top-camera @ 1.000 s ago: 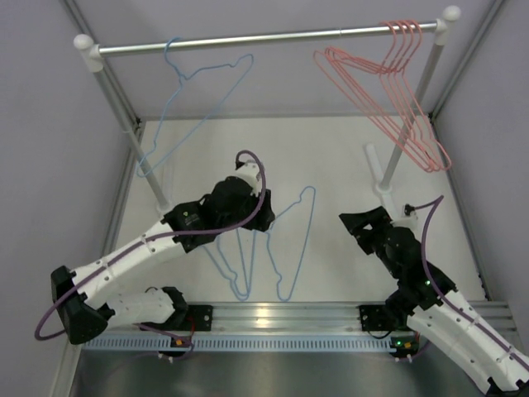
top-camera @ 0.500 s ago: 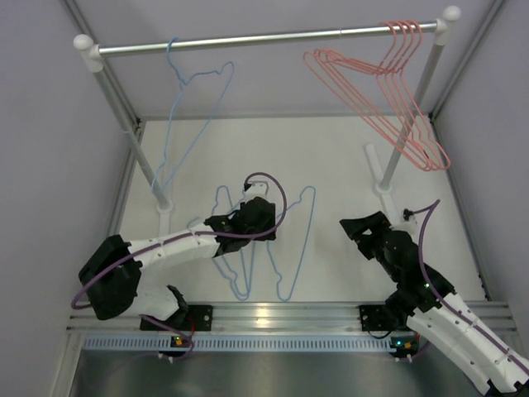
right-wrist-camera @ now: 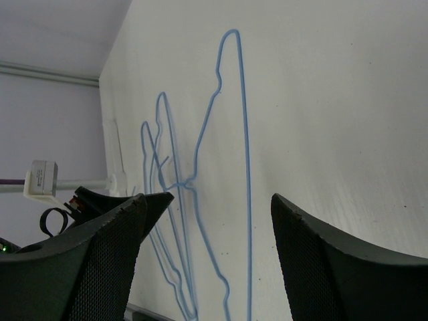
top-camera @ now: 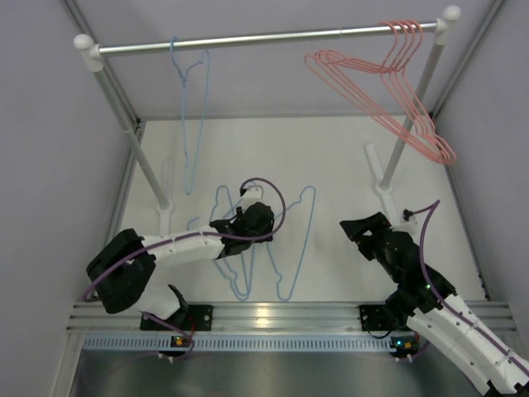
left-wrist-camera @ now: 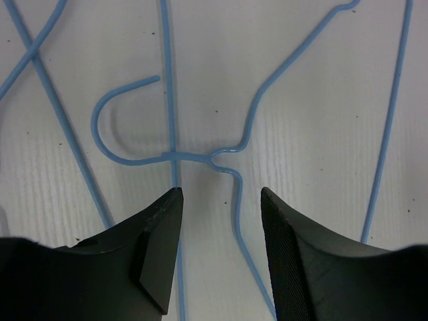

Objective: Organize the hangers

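Observation:
One light blue hanger (top-camera: 188, 116) hangs edge-on at the left of the silver rail (top-camera: 273, 36). Several pink-red hangers (top-camera: 388, 87) hang bunched at the rail's right end. More light blue hangers (top-camera: 293, 248) lie overlapping on the white table. My left gripper (top-camera: 263, 225) is low over them and open. In the left wrist view its fingertips (left-wrist-camera: 221, 194) straddle one wire just below a hanger's neck (left-wrist-camera: 214, 158), beside its hook (left-wrist-camera: 100, 127), without touching it. My right gripper (top-camera: 357, 227) hovers open to the right, and its wrist view (right-wrist-camera: 207, 200) looks across at the table hangers (right-wrist-camera: 244, 167).
The rail stands on two white posts (top-camera: 136, 157) (top-camera: 409, 116) with feet on the table. Grey walls close in on both sides. The aluminium base rail (top-camera: 273, 314) runs along the near edge.
My left arm has dropped from mid-air down to the table hangers and its jaws have narrowed a little. The hung blue hanger has swung edge-on. The right arm has stayed still.

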Robot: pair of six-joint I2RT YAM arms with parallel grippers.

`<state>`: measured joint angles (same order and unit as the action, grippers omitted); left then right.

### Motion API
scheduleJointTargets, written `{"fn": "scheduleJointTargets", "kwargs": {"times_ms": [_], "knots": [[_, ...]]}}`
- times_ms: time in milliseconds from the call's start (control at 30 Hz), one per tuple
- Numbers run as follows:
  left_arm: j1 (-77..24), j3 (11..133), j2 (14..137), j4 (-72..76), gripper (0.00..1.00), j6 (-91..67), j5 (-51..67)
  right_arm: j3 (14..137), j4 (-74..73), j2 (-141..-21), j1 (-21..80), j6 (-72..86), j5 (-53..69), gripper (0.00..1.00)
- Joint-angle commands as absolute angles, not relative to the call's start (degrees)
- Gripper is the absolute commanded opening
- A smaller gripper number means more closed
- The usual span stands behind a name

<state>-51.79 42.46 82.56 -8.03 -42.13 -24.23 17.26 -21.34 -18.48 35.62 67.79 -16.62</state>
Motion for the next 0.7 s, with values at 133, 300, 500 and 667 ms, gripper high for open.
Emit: {"fn": "scheduleJointTargets", "kwargs": {"times_ms": [133,300,500,667], "knots": [[-47.11,37.36,76.47,-6.59,0.55,-43.59,-25.23,17.23,-21.80,-19.25,36.39,66.18,-16.08,0.73],[-45.27,35.42,74.00,-5.89,0.55,-43.77,-22.51,16.88,-21.18,-19.60,36.39,66.27,-15.82,0.73],[-41.14,31.91,73.39,-2.12,0.53,-45.44,-17.68,16.26,-20.92,-19.42,36.39,66.36,-15.47,0.73],[-36.31,29.36,73.74,3.51,0.51,-45.44,-11.52,16.00,-20.92,-18.99,36.39,66.45,-15.38,0.73]]}}
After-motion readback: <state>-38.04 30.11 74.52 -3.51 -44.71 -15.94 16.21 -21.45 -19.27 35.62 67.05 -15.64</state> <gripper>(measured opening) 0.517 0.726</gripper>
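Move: The neck of the middle of the three blue hangers on the floor lies about 18 cm to the left hand's left, some 5 cm ahead and 5 cm lower. The right-hand floor hanger's neck is almost straight ahead, about 5 cm out and 5 cm down, and the left-hand floor hanger's neck about 22 cm left, level with the hand. From the right hand the middle hanger's neck is roughly 43 cm left, 6 cm ahead and 13 cm down. Heading towards the middle floor hanger's neck, the open left hand slides about 7 cm left, away from the right-hand hanger's neck and over the middle hanger's long bar. It slows briefly partway, then goes on left while sinking nearly 3 cm, turning some 10 degrees counter-clockwise and tipping slightly farther down. The fingers stay about half open and grip nothing. ##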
